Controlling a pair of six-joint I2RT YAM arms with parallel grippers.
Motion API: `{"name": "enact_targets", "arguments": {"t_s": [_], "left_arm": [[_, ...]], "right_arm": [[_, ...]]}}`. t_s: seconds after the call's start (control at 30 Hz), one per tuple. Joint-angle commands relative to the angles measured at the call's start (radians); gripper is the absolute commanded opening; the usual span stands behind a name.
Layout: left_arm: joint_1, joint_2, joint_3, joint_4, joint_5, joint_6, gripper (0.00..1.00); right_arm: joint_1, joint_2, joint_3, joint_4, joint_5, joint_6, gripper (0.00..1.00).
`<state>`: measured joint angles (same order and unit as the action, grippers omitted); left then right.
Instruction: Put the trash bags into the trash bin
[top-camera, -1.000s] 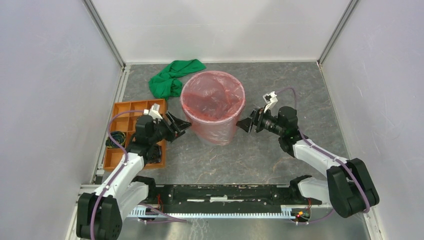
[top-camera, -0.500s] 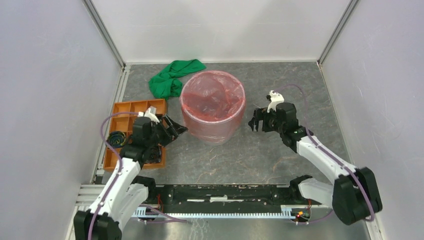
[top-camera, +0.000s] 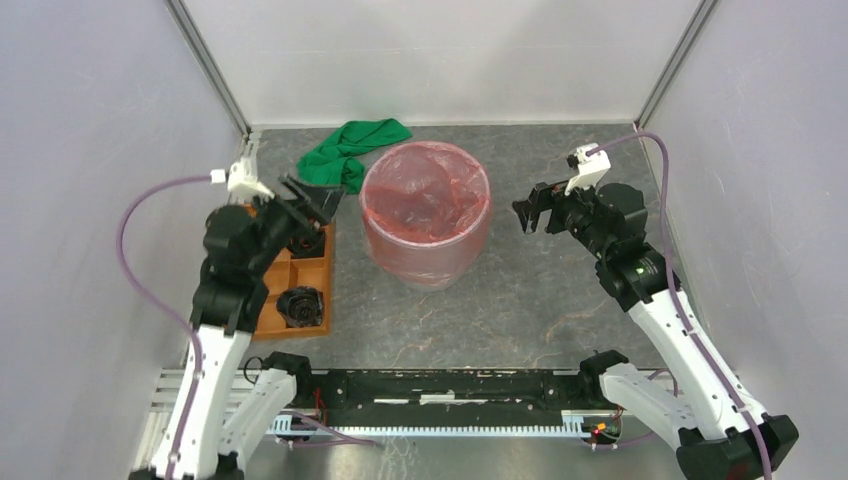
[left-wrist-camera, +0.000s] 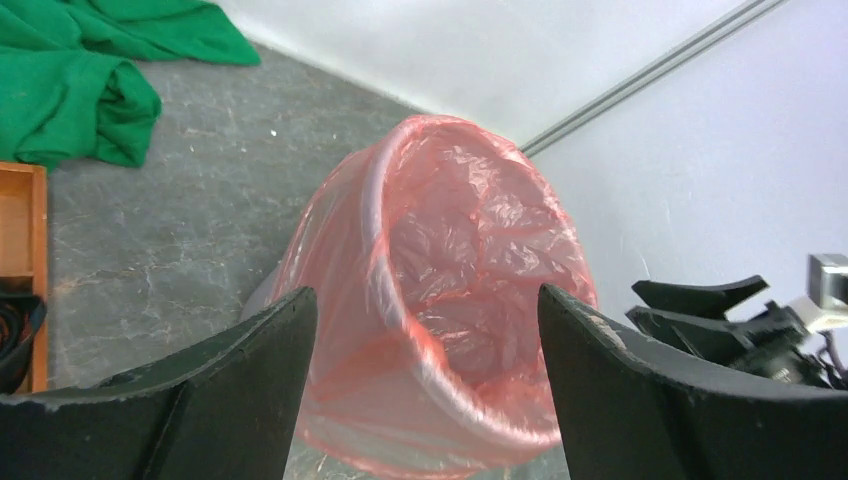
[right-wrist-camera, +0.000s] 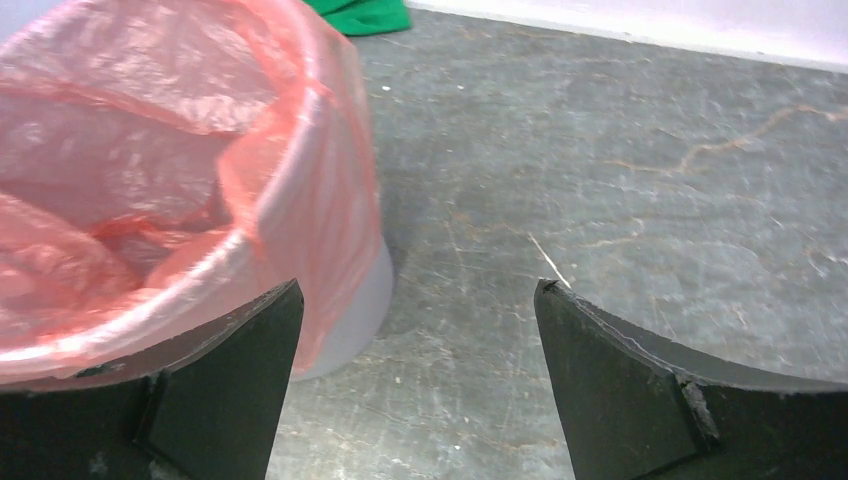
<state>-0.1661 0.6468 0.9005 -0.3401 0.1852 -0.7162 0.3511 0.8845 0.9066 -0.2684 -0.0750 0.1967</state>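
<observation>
A translucent red trash bag (top-camera: 425, 205) lines the round light-grey trash bin (top-camera: 437, 272) at the table's middle, its edge folded down over the rim and outer wall. The left wrist view shows the trash bag (left-wrist-camera: 470, 240) draped over the bin's rim (left-wrist-camera: 400, 320). My left gripper (top-camera: 318, 199) hangs raised to the left of the bin, open, nothing between its fingers. On the bin's right, my right gripper (top-camera: 532, 214) is also raised, open and empty. In the right wrist view the trash bag (right-wrist-camera: 120, 130) covers the bin, bare grey wall (right-wrist-camera: 355, 320) showing below.
A green cloth (top-camera: 345, 155) lies crumpled behind the bin to the left. An orange compartment tray (top-camera: 315, 275) with dark items sits at the left, partly under my left arm. White walls close in the table on three sides.
Both arms have risen and pulled back from the bin's sides. The left gripper moved up and toward the far left, the right one up and to the right. Both opened a little wider.
</observation>
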Motion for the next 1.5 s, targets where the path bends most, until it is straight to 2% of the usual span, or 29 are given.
{"name": "enact_targets", "arguments": {"t_s": [0.0, 0.2, 0.27, 0.33, 0.47, 0.6, 0.67, 0.77, 0.87, 1.0, 1.1, 1.27, 1.33, 1.47], "left_arm": [[-0.003, 0.235, 0.101, 0.01, 0.081, 0.07, 0.87], [-0.004, 0.413, 0.163, 0.037, 0.115, 0.113, 0.83], [-0.004, 0.454, 0.189, 0.019, 0.121, 0.129, 0.79], [-0.005, 0.472, 0.191, 0.025, 0.145, 0.129, 0.7], [-0.018, 0.494, 0.189, 0.017, 0.144, 0.145, 0.47], [-0.064, 0.518, 0.195, 0.005, 0.144, 0.157, 0.41], [-0.098, 0.535, 0.211, -0.011, 0.139, 0.163, 0.32], [-0.168, 0.545, 0.24, -0.042, 0.118, 0.17, 0.23], [-0.205, 0.544, 0.237, -0.042, 0.146, 0.145, 0.14], [-0.237, 0.522, 0.207, -0.035, 0.181, 0.067, 0.04], [-0.281, 0.48, 0.166, 0.01, 0.18, 0.005, 0.02], [-0.336, 0.428, 0.141, 0.018, 0.13, -0.036, 0.02], [-0.341, 0.417, 0.126, 0.026, 0.125, -0.043, 0.02], [-0.347, 0.404, 0.097, 0.039, 0.14, -0.059, 0.02]], "right_arm": [[0.001, 0.005, 0.078, 0.022, -0.137, 0.024, 0.93], [0.004, 0.027, 0.149, 0.029, -0.22, 0.057, 0.93], [0.01, 0.052, 0.174, 0.037, -0.252, 0.059, 0.94], [0.021, 0.104, 0.211, 0.023, -0.29, 0.043, 0.94], [0.07, 0.213, 0.296, -0.024, -0.301, 0.005, 0.93], [0.15, 0.292, 0.359, -0.04, -0.263, -0.021, 0.92], [0.201, 0.333, 0.409, -0.078, -0.225, -0.054, 0.9], [0.285, 0.406, 0.506, -0.19, -0.131, -0.136, 0.81], [0.37, 0.47, 0.587, -0.306, 0.027, -0.217, 0.71], [0.467, 0.522, 0.599, -0.398, 0.209, -0.262, 0.54], [0.527, 0.537, 0.558, -0.444, 0.247, -0.266, 0.42], [0.623, 0.524, 0.446, -0.454, 0.223, -0.257, 0.26], [0.63, 0.508, 0.392, -0.419, 0.216, -0.259, 0.24], [0.629, 0.53, 0.345, -0.417, 0.297, -0.27, 0.14]]}}
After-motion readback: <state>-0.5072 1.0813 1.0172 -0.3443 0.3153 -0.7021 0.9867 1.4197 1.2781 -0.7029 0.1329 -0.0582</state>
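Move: The bag-covered left rim of the trash bin lies about 8 cm ahead of the left gripper, 6 cm to its right and 8 cm lower. The bin's middle is some 18 cm to that gripper's right and 5 cm ahead. The green cloth lies about 24 cm ahead and the wooden tray 22 cm to the left, both far below. From the right gripper, the bin's middle is roughly 20 cm left and 3 cm ahead, its rim slightly lower. Bring the left gripper forward and down about 8 cm each, tipping it down, close it on the bin's bagged left rim, then keep the pinch and drag right and back. Meanwhile swing the right gripper left some 16 cm, lifting at first over the rim, then lower it back and down into the bag's mouth while rolling it, turning it counter-clockwise and shutting its fingers. ##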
